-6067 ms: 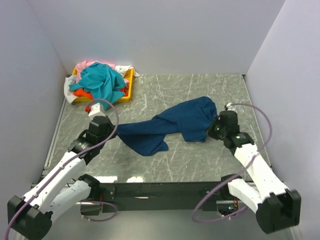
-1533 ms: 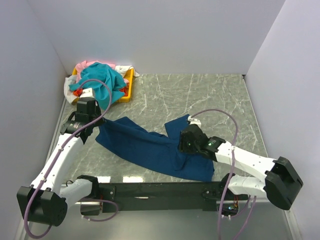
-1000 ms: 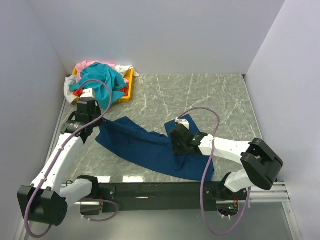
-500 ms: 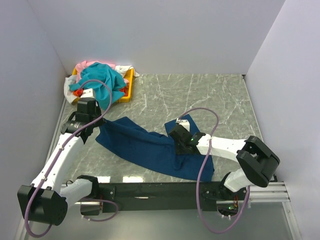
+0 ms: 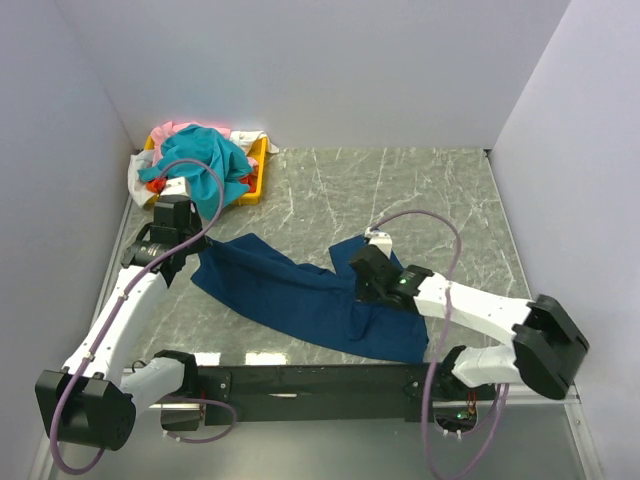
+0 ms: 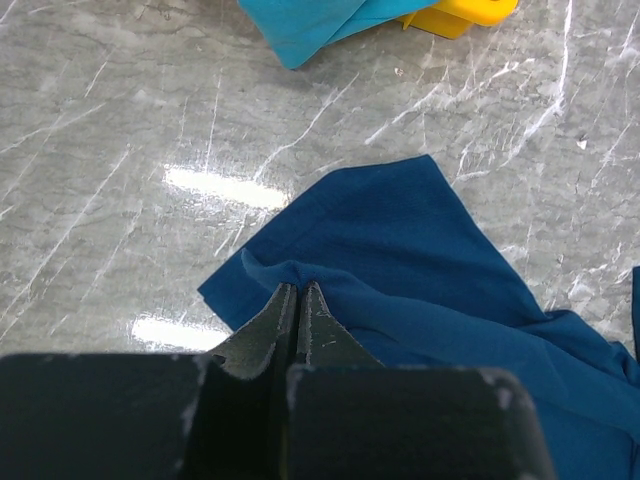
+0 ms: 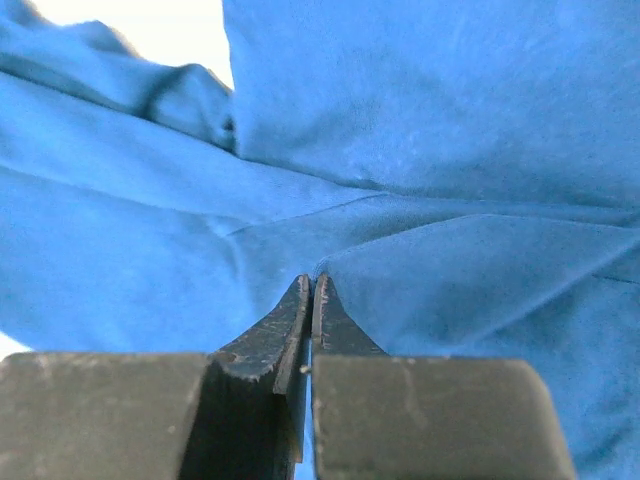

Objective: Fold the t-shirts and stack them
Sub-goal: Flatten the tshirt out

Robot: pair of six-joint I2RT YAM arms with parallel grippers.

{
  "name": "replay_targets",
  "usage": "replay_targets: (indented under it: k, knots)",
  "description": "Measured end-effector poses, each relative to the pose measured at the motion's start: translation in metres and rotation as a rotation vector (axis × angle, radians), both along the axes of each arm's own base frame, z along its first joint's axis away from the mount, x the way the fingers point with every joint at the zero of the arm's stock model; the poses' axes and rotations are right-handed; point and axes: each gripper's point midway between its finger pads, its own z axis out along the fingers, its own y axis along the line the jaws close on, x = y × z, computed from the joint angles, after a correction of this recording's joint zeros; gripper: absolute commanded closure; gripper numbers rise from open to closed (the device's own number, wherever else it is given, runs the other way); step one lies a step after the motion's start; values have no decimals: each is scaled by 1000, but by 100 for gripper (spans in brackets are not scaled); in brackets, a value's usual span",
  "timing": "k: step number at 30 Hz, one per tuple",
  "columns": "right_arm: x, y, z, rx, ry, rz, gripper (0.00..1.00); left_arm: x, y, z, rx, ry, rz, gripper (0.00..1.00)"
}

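The navy blue t-shirt [image 5: 280, 285] lies stretched out and crumpled across the middle of the table. My left gripper [image 5: 192, 262] is shut on a fold at its left corner, as the left wrist view [image 6: 298, 287] shows on the navy cloth [image 6: 420, 240]. My right gripper [image 5: 358, 287] is shut on a pinch of the shirt's right part; the right wrist view [image 7: 311, 280] is filled with navy cloth [image 7: 430, 120]. A teal t-shirt [image 5: 200, 160] tops a pile with pink [image 5: 175, 128], orange [image 5: 165, 187] and white [image 5: 136, 176] shirts at the back left.
The pile sits in a shallow yellow tray [image 5: 258, 172] in the back left corner; its corner [image 6: 460, 15] and the teal cloth [image 6: 310, 20] show at the top of the left wrist view. White walls close in the grey marble table on three sides.
My right gripper has shifted a little to the right with the navy cloth pinched in it, after sweeping left a second ago. My left arm moved a little to the left earlier.
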Motion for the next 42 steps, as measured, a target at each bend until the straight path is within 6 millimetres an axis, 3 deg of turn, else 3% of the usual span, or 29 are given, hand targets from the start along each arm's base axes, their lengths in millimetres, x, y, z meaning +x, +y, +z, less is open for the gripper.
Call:
replay_targets:
  k: [6, 11, 17, 21, 24, 28, 33, 38, 40, 42]
  knots:
    - [1, -10, 39, 74, -88, -38, 100, 0, -2, 0, -10, -1, -9, 100]
    - [0, -36, 73, 99, -161, -101, 100, 1, -4, 1, -18, -4, -18, 100]
    - [14, -70, 151, 170, -324, -201, 100, 1, -7, 2, -33, -7, -32, 100]
    - [23, -102, 205, 198, -440, -286, 100, -2, -7, 17, -49, -61, -26, 100]
    - [25, -115, 237, 205, -506, -307, 100, -4, -9, 47, -83, -150, -25, 100]
    - [21, -120, 292, 245, -604, -291, 100, -3, -16, 104, -145, -287, -39, 100]
    - [0, -129, 368, 337, -755, -251, 100, -17, -20, 173, -202, -448, -67, 100]
    - [-47, -140, 440, 458, -925, -135, 100, -64, -13, 240, -225, -631, -84, 100]
    - [-72, -150, 473, 508, -1007, -102, 100, -100, -6, 282, -233, -753, -85, 100]
    - [-100, -163, 509, 560, -1104, -76, 100, -127, 0, 308, -241, -836, -82, 100]
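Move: Both grippers already hold the blue t-shirt, whose middle lies about 21 cm right of the left hand, 13 cm back and 17 cm below. From the right hand that middle is some 10 cm left, 1 cm back and 5 cm below, with the square blue flap about 10 cm ahead and 2 cm left. The basket of clothes stands roughly 18 cm ahead of the left hand, 4 cm left and 13 cm down. The right hand leads, keeping its pinch on the t-shirt as it climbs steeply some 50 cm, swinging about 17 cm to the right, away from the left hand, and drawing back about 10 cm late on while the fingers tip up some 60 degrees. The left hand barely stirs at first, then keeps its own grip and rises about 30 cm, easing back some 13 cm near the end as its fingers tilt up to about level. ##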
